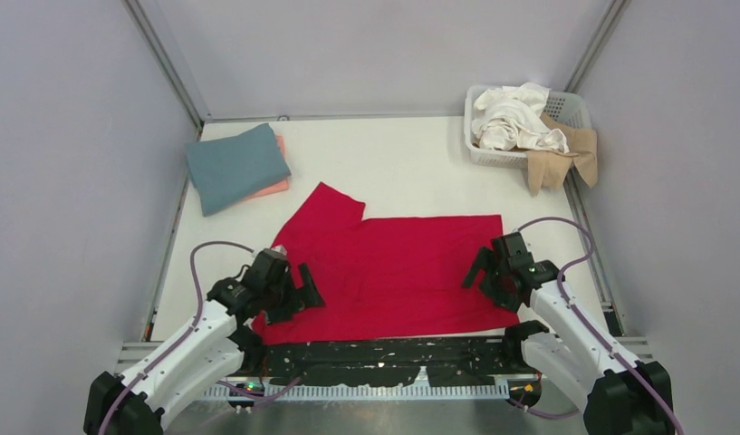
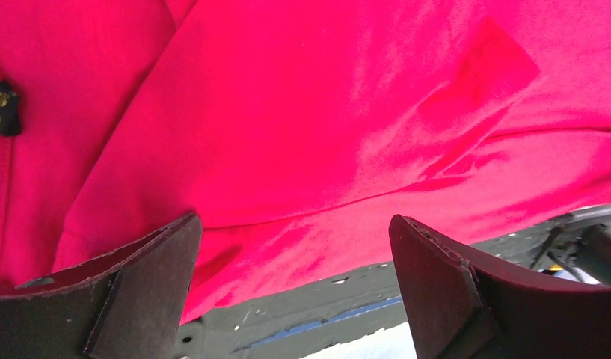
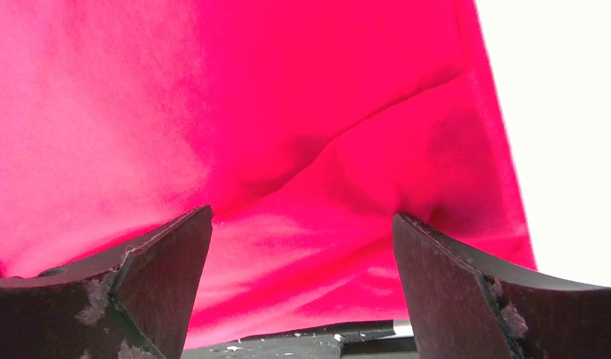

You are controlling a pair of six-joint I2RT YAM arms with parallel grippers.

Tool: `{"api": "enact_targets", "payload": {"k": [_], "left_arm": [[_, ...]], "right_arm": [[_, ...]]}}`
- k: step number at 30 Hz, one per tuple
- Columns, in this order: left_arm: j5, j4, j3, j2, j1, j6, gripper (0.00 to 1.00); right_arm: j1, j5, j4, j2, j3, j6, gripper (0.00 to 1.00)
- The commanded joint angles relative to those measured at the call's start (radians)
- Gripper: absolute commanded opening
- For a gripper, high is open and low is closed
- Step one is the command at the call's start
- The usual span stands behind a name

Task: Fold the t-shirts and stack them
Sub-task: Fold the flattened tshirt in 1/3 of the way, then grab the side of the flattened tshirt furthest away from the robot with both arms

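A bright red t-shirt (image 1: 393,272) lies spread flat near the table's front edge, one sleeve pointing to the back left. My left gripper (image 1: 298,297) hovers open over its near left corner. In the left wrist view the gripper (image 2: 295,247) has red cloth (image 2: 324,134) and the shirt's hem below it, with nothing between the fingers. My right gripper (image 1: 486,283) stands open over the near right corner; in the right wrist view it (image 3: 302,239) is above the red cloth (image 3: 287,112) and holds nothing. A folded teal t-shirt (image 1: 235,165) rests on a folded salmon pink one (image 1: 277,188) at the back left.
A white slotted basket (image 1: 576,109) at the back right holds crumpled white shirts (image 1: 511,118), and a tan one (image 1: 561,161) hangs over its side. A black strip (image 1: 393,353) runs along the front edge under the red hem. Grey walls enclose the table.
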Motion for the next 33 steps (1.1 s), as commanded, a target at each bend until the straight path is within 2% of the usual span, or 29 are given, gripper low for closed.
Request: {"api": "enact_targets", "payload": {"k": [1, 5, 9, 12, 14, 18, 22, 27, 29, 31, 33], "left_arm": [[-0.107, -0.187, 0.082, -0.011, -0.001, 0.071, 1.00], [-0.217, -0.153, 0.234, 0.001, -0.001, 0.097, 1.00], [-0.337, -0.091, 0.405, 0.125, 0.026, 0.126, 1.00], [-0.296, -0.020, 0.542, 0.289, 0.105, 0.201, 1.00], [-0.274, -0.016, 0.690, 0.428, 0.143, 0.255, 1.00], [-0.333, -0.038, 0.960, 0.723, 0.169, 0.378, 1.00], [-0.220, -0.015, 1.177, 0.984, 0.213, 0.461, 0.99], [-0.157, -0.082, 1.488, 1.301, 0.264, 0.443, 1.00], [-0.079, -0.108, 1.599, 1.400, 0.281, 0.425, 1.00], [-0.009, -0.091, 1.652, 1.471, 0.289, 0.401, 1.00], [-0.002, -0.079, 1.678, 1.522, 0.291, 0.377, 1.00]], "right_arm": [[0.004, 0.043, -0.041, -0.023, 0.080, -0.004, 0.95], [0.007, 0.063, 0.000, -0.044, 0.170, -0.004, 0.95], [0.007, 0.113, 0.101, -0.060, 0.240, -0.050, 0.95], [0.005, 0.185, 0.178, -0.041, 0.274, -0.105, 0.95], [0.006, 0.223, 0.230, -0.008, 0.286, -0.131, 0.95], [0.006, 0.255, 0.324, 0.075, 0.286, -0.189, 0.95], [0.005, 0.231, 0.377, 0.154, 0.289, -0.218, 0.95], [-0.005, 0.244, 0.405, 0.207, 0.281, -0.244, 0.95], [-0.010, 0.246, 0.408, 0.218, 0.281, -0.246, 0.95], [-0.014, 0.241, 0.417, 0.223, 0.278, -0.244, 0.95], [-0.014, 0.234, 0.421, 0.225, 0.277, -0.242, 0.95]]}}
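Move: My left hand's next place is the far corner of the red t-shirt's spread sleeve, about 33 cm ahead, 4 cm to its right and some 3 cm lower; the notch where sleeve meets body is 23 cm ahead, 16 cm right, and the blue folded stack 37 cm ahead, 18 cm left. My right hand heads for the shirt's far right corner, about 18 cm ahead, 5 cm right, 2 cm below; the basket is roughly 42 cm ahead and 18 cm right of this hand. With both grippers staying wide open, I lift off the near part of the red shirt and reach forward. My left hand arcs nearly 40 cm out over the shirt, rising high and then sinking again to just past the sleeve corner; my right goes up and about 14 cm forward towards the far right corner, tilting its fingers outward some 25 degrees and easing to a stop above the cloth. ##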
